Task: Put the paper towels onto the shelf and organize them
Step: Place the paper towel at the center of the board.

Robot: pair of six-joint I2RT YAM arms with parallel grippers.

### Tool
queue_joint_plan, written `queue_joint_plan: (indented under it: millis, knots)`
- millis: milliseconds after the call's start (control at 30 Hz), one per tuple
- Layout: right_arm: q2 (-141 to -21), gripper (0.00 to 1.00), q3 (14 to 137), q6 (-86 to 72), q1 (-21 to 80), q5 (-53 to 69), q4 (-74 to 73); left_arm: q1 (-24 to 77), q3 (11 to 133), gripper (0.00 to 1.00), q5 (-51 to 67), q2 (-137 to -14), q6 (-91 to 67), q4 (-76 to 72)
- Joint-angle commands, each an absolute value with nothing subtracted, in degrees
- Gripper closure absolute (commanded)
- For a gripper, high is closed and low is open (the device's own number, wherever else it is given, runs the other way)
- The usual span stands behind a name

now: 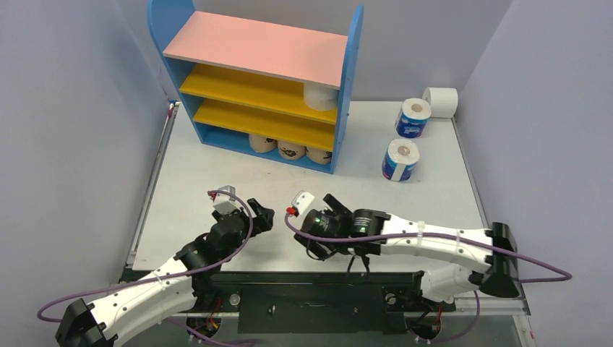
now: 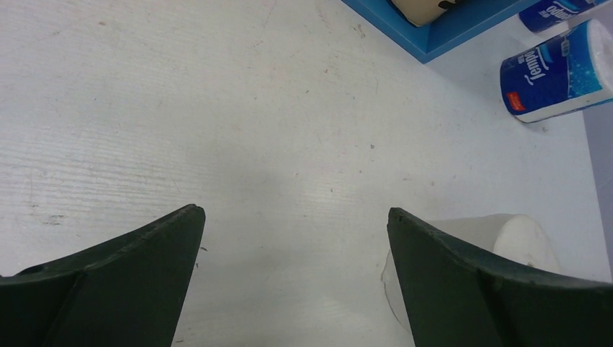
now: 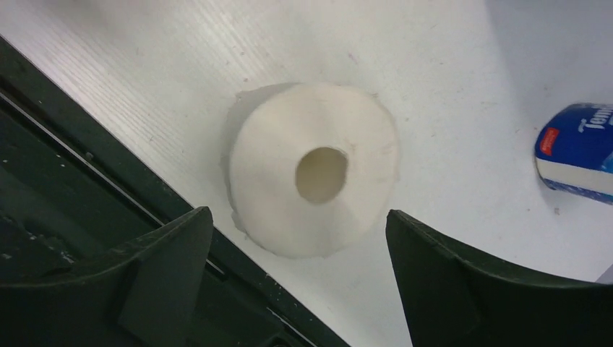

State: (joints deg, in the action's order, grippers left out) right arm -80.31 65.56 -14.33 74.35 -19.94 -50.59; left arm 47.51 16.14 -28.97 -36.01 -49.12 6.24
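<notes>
The shelf (image 1: pixel 352 65) stands at the back left. One white paper towel roll (image 1: pixel 320 96) sits on its upper yellow board, and three tan printed rolls (image 1: pixel 291 150) line its blue base. Two blue-wrapped rolls (image 1: pixel 400 160) and a white one (image 1: pixel 441 101) remain on the table at the right. My right gripper (image 3: pixel 296 212) is open above a plain white roll (image 3: pixel 275 181) that stands upright by the table's near edge, touching neither finger. My left gripper (image 2: pixel 293 210) is open over bare table, with that same white roll (image 2: pixel 520 235) just outside its right finger.
The table's dark front rail (image 3: pixel 108 173) runs close beside the white roll. Grey walls close in the table on the left, right and back. Both grippers (image 1: pixel 264 219) (image 1: pixel 323 230) hover near each other at the front centre. The blue-wrapped rolls stand upright to the right of the shelf.
</notes>
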Motion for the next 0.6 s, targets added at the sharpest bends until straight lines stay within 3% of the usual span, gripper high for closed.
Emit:
queue_joint_plan:
  millis: [0,133,333,533,567]
  knots:
    - [-68.32,0.14,66.83,-17.78,73.34,-28.99,-48.64,46.74,20.11,0.03,-31.18,-37.52,-49.82,5.91]
    - [-56.09,0.13,58.24,-27.37,66.38,-33.68,-38.55,45.47,21.2,0.04,-28.87,-39.16,-48.74,3.48]
    - [-43.5,0.12,40.84,-39.66,43.6,-18.53,-23.86,44.69,25.03,0.04,-16.8,-42.59,-42.24,2.66]
    - [-40.34,0.13,31.08,-43.96,40.39,-15.98,-15.46,46.21,35.14,0.01,-4.37,-54.9,-38.8,7.68]
    - [-40.38,0.13,30.79,-44.17,40.37,-16.08,-15.05,46.48,37.52,0.04,-2.98,-56.63,-38.6,8.93]
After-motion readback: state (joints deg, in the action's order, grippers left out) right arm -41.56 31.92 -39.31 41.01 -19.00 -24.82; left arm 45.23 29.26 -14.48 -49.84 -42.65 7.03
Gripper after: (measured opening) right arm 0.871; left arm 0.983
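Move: The standing white paper towel is already free of the right fingers, almost straight below that hand, about 8 cm down and 2 cm to the right. From the left hand it lies some 16 cm right, 4 cm back and 6 cm below. The nearer blue roll stands about 21 cm ahead of the right hand and 21 cm to its right; the shelf's near right corner is about 17 cm ahead and 17 cm right of the left hand. Up and off the white roll, the right hand climbs about 9 cm, then swings forward and right some 15 cm and sinks nearly to its starting height, turning clockwise and raising its left side, fingers staying open. The left hand barely stirs at first, then slides right about 5 cm towards the vacated roll, rising a little and turning slightly clockwise, its fingers still wide open. ##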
